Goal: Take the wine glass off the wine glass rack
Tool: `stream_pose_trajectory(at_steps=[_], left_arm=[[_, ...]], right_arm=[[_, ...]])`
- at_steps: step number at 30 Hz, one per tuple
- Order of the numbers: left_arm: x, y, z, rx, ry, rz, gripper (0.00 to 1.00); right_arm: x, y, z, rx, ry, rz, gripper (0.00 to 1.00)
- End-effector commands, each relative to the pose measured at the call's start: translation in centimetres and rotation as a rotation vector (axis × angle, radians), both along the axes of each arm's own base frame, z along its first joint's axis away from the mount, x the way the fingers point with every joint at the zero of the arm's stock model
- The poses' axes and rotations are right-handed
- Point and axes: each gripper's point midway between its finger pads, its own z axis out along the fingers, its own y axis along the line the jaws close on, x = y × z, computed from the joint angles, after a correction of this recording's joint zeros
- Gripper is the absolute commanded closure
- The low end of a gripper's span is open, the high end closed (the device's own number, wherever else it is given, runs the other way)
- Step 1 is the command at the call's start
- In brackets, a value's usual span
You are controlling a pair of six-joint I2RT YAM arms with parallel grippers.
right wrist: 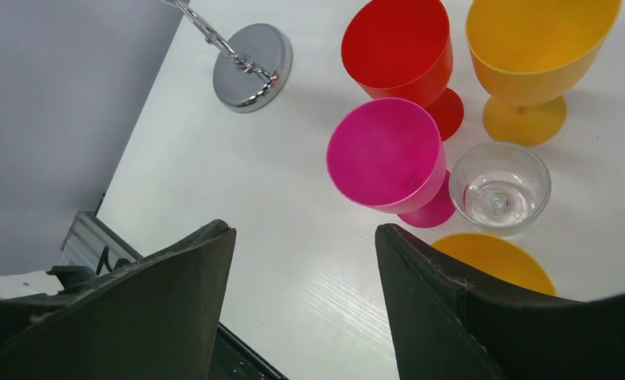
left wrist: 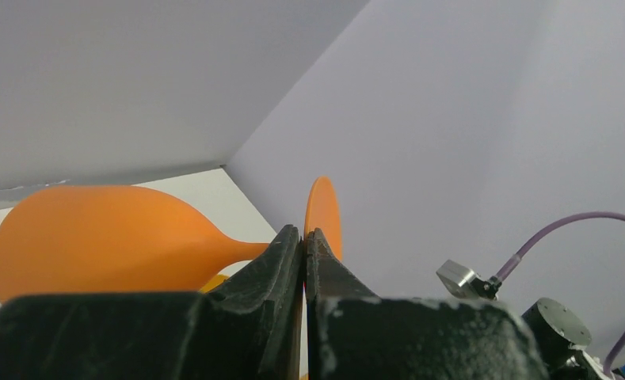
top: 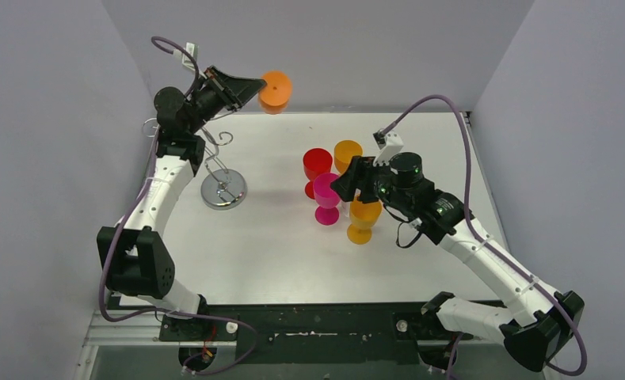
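Observation:
An orange wine glass (top: 276,91) hangs upside down high above the table's back left, clear of the rack. My left gripper (top: 255,85) is shut on its stem. In the left wrist view the bowl (left wrist: 95,237) lies left of the closed fingertips (left wrist: 291,241) and the round foot (left wrist: 323,212) right behind them. The silver wine glass rack (top: 223,190) stands below on its shiny round base (right wrist: 253,55), its scroll arms bare. My right gripper (top: 342,186) hovers open over the table (right wrist: 305,233), holding nothing.
Upright glasses cluster mid-table: red (top: 318,165), orange-yellow (top: 347,152), magenta (top: 326,190) and yellow (top: 363,215). A small clear glass (right wrist: 499,186) stands among them. Grey walls close in the left, back and right sides.

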Motion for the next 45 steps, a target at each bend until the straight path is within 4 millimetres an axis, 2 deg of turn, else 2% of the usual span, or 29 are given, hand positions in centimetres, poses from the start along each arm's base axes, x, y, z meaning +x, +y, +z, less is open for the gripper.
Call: stream_pose_trajectory(at_steps=[1, 5, 8, 11, 13, 17, 21, 25, 28, 33, 38, 42, 45], left_arm=[[-4.5, -2.0, 4.4, 0.045, -0.227, -0.116, 1.0], [-6.9, -3.6, 2.7, 0.106, -0.262, -0.204, 1.0], [-8.8, -4.5, 2.6, 0.144, -0.315, -0.244, 1.0], [-11.6, -4.7, 2.8, 0.155, -0.387, -0.287, 1.0], [-13.2, -4.4, 2.3, 0.165, -0.4, -0.295, 1.0], [-16.2, -4.3, 1.3, 0.203, -0.418, -0.304, 1.0], [-17.8, -3.9, 0.0, 0.223, -0.386, -0.293, 1.0], [-19.9, -3.7, -0.2, 0.159, -0.384, -0.319, 1.0], [-20.3, -3.8, -1.7, 0.172, -0.344, -0.318, 1.0], [-21.6, -4.4, -2.5, 0.15, -0.328, -0.323, 1.0], [-22.9, -4.9, -4.1, 0.157, -0.298, -0.38, 1.0], [-23.3, -4.9, -5.5, 0.183, -0.265, -0.399, 1.0], [-23.5, -4.8, -5.6, 0.176, -0.262, -0.392, 1.0]], right_arm=[[-0.2, 0.2, 3.5, 0.11, -0.131, 0.017, 0.33], [-0.5, 0.6, 4.3, 0.158, -0.176, 0.041, 0.33], [-0.7, 0.9, 5.1, 0.201, -0.203, 0.058, 0.33], [-1.5, 1.7, 6.5, 0.263, -0.254, 0.12, 0.33], [-2.2, 2.1, 7.2, 0.285, -0.276, 0.166, 0.32], [-3.4, 2.7, 9.8, 0.346, -0.367, 0.247, 0.34], [-4.5, 3.5, 11.5, 0.422, -0.387, 0.316, 0.35], [-5.1, 4.7, 11.6, 0.448, -0.36, 0.388, 0.37], [-6.1, 5.6, 12.3, 0.483, -0.365, 0.461, 0.39], [-7.5, 7.8, 12.2, 0.47, -0.35, 0.542, 0.44], [-7.0, 8.5, 10.9, 0.451, -0.317, 0.534, 0.58], [-7.2, 8.7, 10.7, 0.46, -0.315, 0.549, 0.78], [-7.3, 8.7, 10.6, 0.468, -0.313, 0.552, 0.94]])
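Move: The left hand already holds the upside-down orange wine glass by its foot. The waiting right gripper is some 18 cm back from the left hand, 17 cm to its right and 17 cm lower; the rack's base stands about 19 cm to its left. From the right hand, the orange glass's foot is roughly 19 cm ahead, 14 cm left and 17 cm up. The pink glass stands 7 cm ahead and 3 cm left of the right hand, the red one 16 cm ahead and 8 cm left, both some 20 cm below. Back towards its base by about 22 cm, first also swinging right and later sinking, the left hand keeps its pinch on the orange glass's foot and brings it to the right gripper. The right hand rises, draws back and goes left, each about 8 cm, rolling and turning counter-clockwise, then closes its fingers on the foot's opposite edge. ##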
